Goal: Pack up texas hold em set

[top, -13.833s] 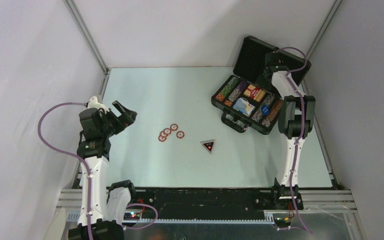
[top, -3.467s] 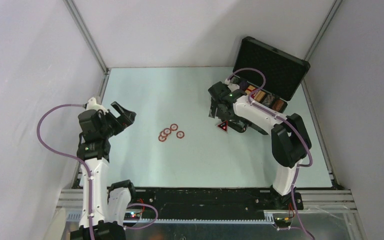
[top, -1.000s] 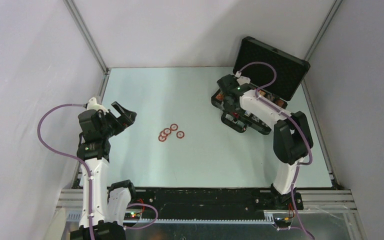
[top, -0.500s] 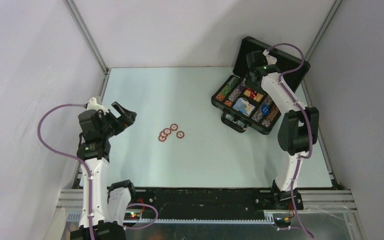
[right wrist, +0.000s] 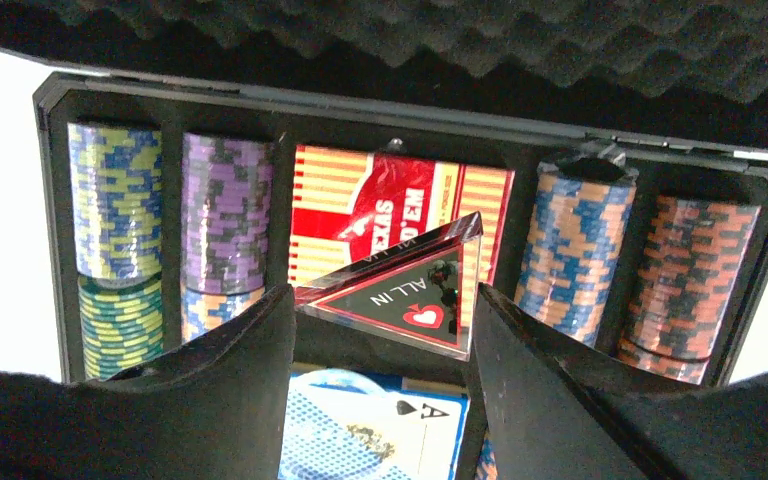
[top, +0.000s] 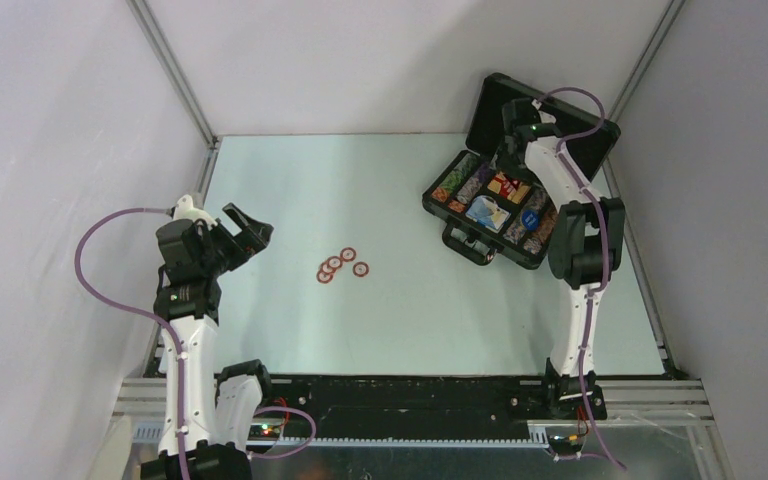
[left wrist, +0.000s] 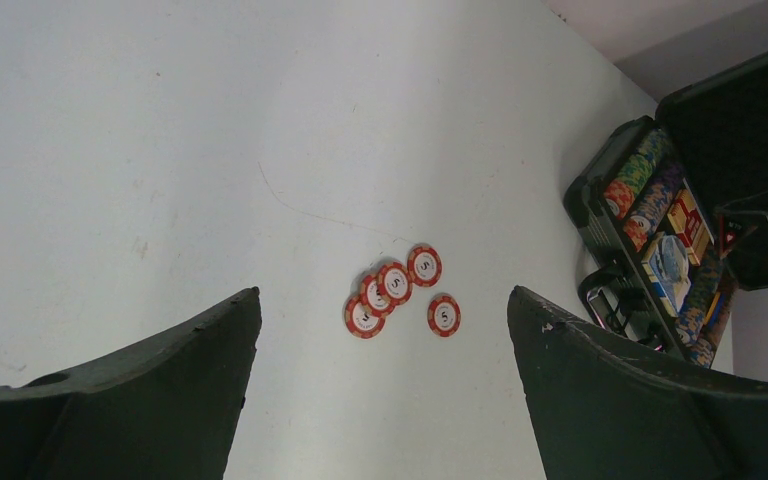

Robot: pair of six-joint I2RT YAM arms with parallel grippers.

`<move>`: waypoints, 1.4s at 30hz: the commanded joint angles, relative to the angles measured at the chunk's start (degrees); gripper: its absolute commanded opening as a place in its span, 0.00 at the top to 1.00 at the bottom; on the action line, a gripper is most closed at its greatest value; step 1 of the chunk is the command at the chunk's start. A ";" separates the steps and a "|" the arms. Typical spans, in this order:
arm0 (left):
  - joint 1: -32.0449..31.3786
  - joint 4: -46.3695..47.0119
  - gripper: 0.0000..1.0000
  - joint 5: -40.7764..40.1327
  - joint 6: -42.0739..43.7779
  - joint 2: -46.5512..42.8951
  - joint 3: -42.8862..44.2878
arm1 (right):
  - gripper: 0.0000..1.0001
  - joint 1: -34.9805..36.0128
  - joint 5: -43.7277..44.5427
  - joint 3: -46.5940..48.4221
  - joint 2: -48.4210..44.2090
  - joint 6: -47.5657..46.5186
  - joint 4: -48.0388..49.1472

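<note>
The black case (top: 440, 206) lies open at the back right, its foam-lined lid (top: 490, 104) standing up. Inside are multicoloured chip rows (right wrist: 223, 215), a red-white card box (right wrist: 380, 205) and a blue card deck (right wrist: 370, 425). My right gripper (right wrist: 380, 296) (top: 512, 160) hangs over the case's middle compartment. It is shut on the black triangular marker (right wrist: 400, 288), which reads "ALL IN" and tilts above the card box. Several red-white round chips (top: 341, 265) (left wrist: 397, 285) lie on the table. My left gripper (top: 248, 230) (left wrist: 382, 300) is open at the left, away from them.
White walls with metal corner posts (top: 172, 72) close the table on three sides. The case's handle (top: 468, 246) sticks out from its front toward the table's middle. A purple cable (top: 90, 260) loops beside the left arm.
My right gripper has swung with the marker from the case's front-left corner to its back, near the lid. The left arm and the chips have not moved.
</note>
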 commanded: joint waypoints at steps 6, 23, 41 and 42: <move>0.70 2.20 0.03 0.81 -0.27 -0.02 -0.20 | 0.36 -1.86 -3.48 5.16 3.84 -1.17 0.01; 0.79 2.25 0.03 0.90 -0.30 -0.06 -0.13 | 0.12 -2.84 -5.26 9.81 7.19 -1.33 -0.89; 0.78 2.21 0.03 0.78 -0.34 -0.17 -0.22 | 0.11 -4.97 -5.12 -11.88 -16.44 -3.23 1.02; 0.78 2.25 0.03 0.80 -0.32 -0.19 -0.22 | 0.12 -4.94 -5.10 -13.17 -17.02 -3.30 -0.48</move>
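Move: The right hand still holds the ALL IN triangle just over the Texas Hold'em box in the case, whose middle is about 3 cm ahead, 1 cm right and 3 cm below. From that hand the ace card deck lies 3 cm back and 4 cm left, the purple chip stack 6 cm ahead and 5 cm left, and the small blind button 4 cm back and 7 cm right. From the left hand the box is some 26 cm ahead and 55 cm right. The right hand eases forward and down about 3 cm, opens to release the triangle, then backs up and away. ##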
